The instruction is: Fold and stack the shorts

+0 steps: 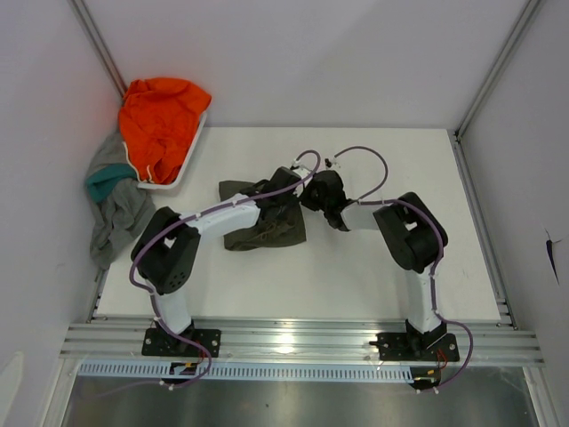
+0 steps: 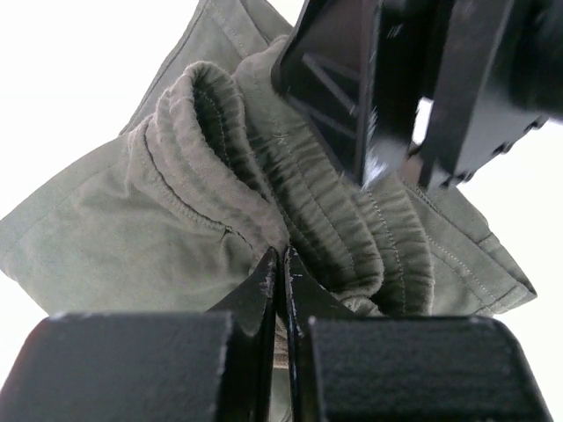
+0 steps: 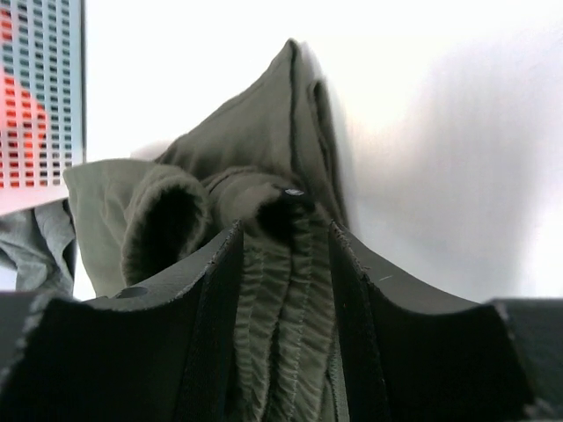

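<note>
The olive green shorts (image 1: 267, 224) lie crumpled in the middle of the white table. My left gripper (image 1: 286, 182) is shut on a thin fold next to the elastic waistband (image 2: 290, 185), with its tips (image 2: 283, 260) nearly touching. My right gripper (image 1: 316, 192) is just to the right of it, shut on the bunched waistband (image 3: 286, 290), which fills the gap between its fingers (image 3: 286, 230). The right gripper's body also shows in the left wrist view (image 2: 422, 88). The grey shorts (image 1: 120, 218) hang over the table's left edge; they also show in the right wrist view (image 3: 35, 251).
A white tray (image 1: 188, 160) at the back left holds the orange garment (image 1: 160, 120). The teal garment (image 1: 105, 182) lies beside it on the grey cloth. Walls and aluminium posts close in the table on three sides.
</note>
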You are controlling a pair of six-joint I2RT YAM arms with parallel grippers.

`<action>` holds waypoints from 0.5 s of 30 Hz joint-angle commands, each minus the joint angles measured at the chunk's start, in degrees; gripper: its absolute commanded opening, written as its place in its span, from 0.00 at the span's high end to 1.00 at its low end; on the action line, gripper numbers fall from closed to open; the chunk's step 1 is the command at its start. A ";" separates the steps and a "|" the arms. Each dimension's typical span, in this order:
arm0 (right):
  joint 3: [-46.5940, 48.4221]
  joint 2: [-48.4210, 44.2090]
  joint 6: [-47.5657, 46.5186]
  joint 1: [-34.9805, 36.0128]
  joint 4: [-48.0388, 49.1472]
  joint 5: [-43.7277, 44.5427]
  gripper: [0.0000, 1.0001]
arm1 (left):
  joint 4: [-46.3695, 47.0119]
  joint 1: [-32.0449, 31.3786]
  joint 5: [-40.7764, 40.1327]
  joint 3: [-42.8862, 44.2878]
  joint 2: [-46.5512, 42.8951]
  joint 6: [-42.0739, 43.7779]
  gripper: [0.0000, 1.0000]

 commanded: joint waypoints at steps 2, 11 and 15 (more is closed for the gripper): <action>-1.65 -4.67 -1.95 -1.59 -0.18 3.74 0.53 | 0.84 0.44 1.34 0.02 -4.05 -0.91 0.94; -5.70 -6.08 -2.12 -4.14 1.66 2.77 0.54 | 1.20 0.44 13.72 -2.35 -10.46 0.32 0.12; -6.93 -6.70 -2.47 -4.49 3.50 1.37 0.55 | 0.14 2.19 23.82 -2.36 -13.80 -0.29 0.10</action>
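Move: The left hand's nearly shut fingertips are in the raised fold of the green shorts, whose middle lies about 4 cm left, 2 back and 3 below. From the half-open right hand that middle is roughly 12 cm left, 7 back and 4 below. From the left hand, the white basket with orange shorts stands some 30 cm left and 20 ahead; the grey shorts lie about 43 cm left, nearly level with it. Left fingers open wide, releasing the shorts, and rise 5 cm, drifting back-right; right hand withdraws 5 cm right. ##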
